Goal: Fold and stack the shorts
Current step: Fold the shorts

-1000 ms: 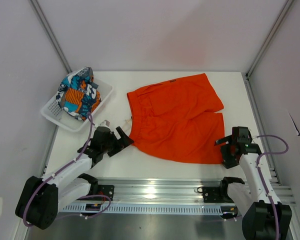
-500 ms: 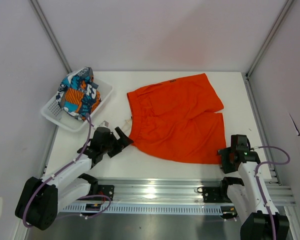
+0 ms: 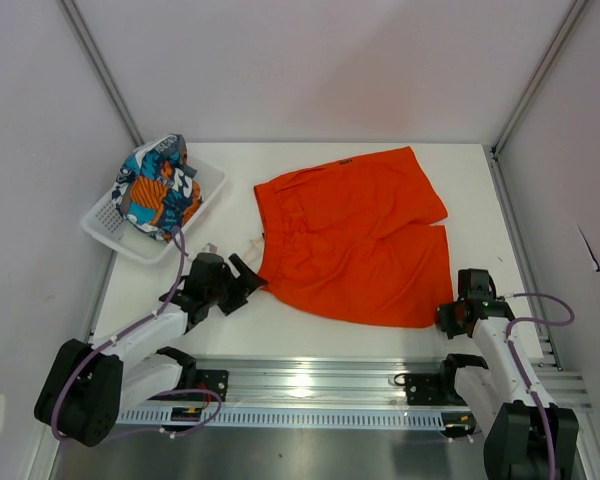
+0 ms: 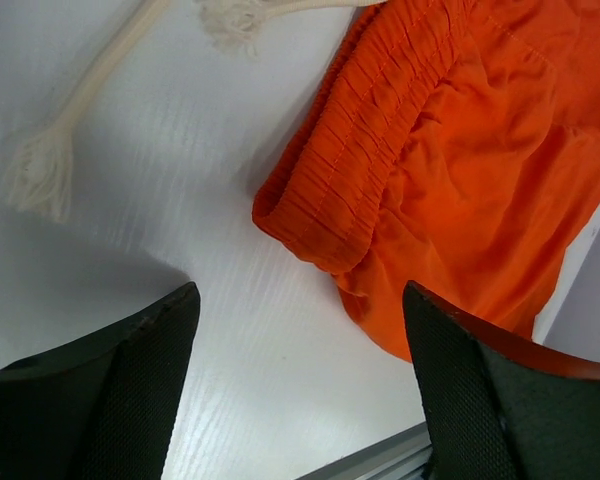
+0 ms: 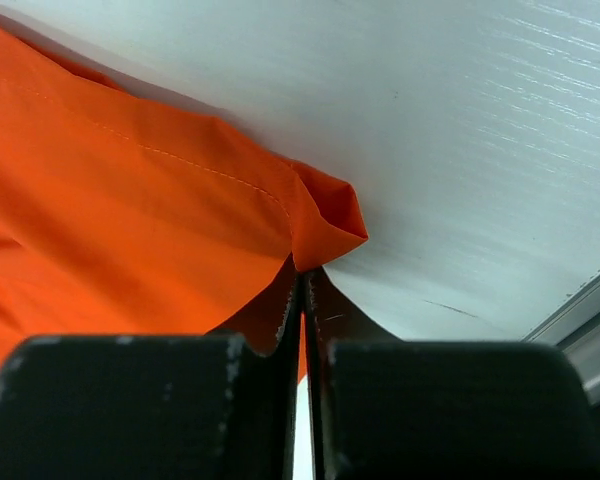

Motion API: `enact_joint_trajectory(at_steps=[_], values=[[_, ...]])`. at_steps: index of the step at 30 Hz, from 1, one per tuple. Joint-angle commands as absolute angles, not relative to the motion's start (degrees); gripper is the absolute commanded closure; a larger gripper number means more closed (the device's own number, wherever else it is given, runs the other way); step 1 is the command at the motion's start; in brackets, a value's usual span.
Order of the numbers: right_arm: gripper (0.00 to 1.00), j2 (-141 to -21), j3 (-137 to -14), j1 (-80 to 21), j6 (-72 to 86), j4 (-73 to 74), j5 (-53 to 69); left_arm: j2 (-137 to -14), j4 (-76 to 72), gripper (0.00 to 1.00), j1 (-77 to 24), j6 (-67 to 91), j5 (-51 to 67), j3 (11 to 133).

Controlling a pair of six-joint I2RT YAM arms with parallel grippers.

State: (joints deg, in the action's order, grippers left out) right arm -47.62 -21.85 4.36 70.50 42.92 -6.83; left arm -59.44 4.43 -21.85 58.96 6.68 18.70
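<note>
The plain orange shorts [image 3: 355, 235] lie spread flat across the middle of the table, waistband to the left. My left gripper [image 3: 248, 277] is open, low over the table just short of the waistband's near corner [image 4: 310, 225], with bare table between its fingers [image 4: 150, 350]. The white drawstring [image 4: 70, 110] trails on the table beside it. My right gripper [image 3: 448, 315] is shut on the near right hem corner of the orange shorts [image 5: 325, 215], the fabric pinched at its tips [image 5: 305, 285]. The patterned shorts [image 3: 158, 188] sit bunched in the basket.
A white mesh basket [image 3: 105, 228] stands at the far left of the table. A metal rail [image 3: 310, 385] runs along the near edge by the arm bases. Side walls close in on both sides.
My right gripper has dropped toward the near edge and shut on the hem corner of the orange shorts. The left gripper has stayed by the waistband, its jaws a little narrower.
</note>
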Motion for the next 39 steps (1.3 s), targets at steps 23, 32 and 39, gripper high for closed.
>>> enact_joint_trajectory(at_steps=[23,32,39], values=[[1.0,-42.19,-22.32,0.18,72.25,44.55,-10.81,-77.78,-4.92,1.0,-26.36,71.98,-3.16,24.78],[1.0,-39.73,-29.08,-1.41,70.23,54.47,-14.68,-67.43,7.54,1.0,-26.98,68.91,-7.82,25.05],[1.0,-36.66,-36.73,-1.85,67.67,62.66,-15.03,-55.48,14.94,1.0,-27.69,68.03,-4.93,20.84]])
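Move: The near corner of the shorts' waistband lies about 4 cm ahead of the open left hand, 2 cm right and 2 cm below; the drawstring ends lie some 9 cm straight ahead of that hand, 3 cm below. The right hand already pinches the near hem corner; the far hem corner lies about 22 cm straight ahead of it, 1 cm below. Left reaches 4 cm forward, pinches the waistband corner, draws back rising; right lifts its held hem about 7 cm. ##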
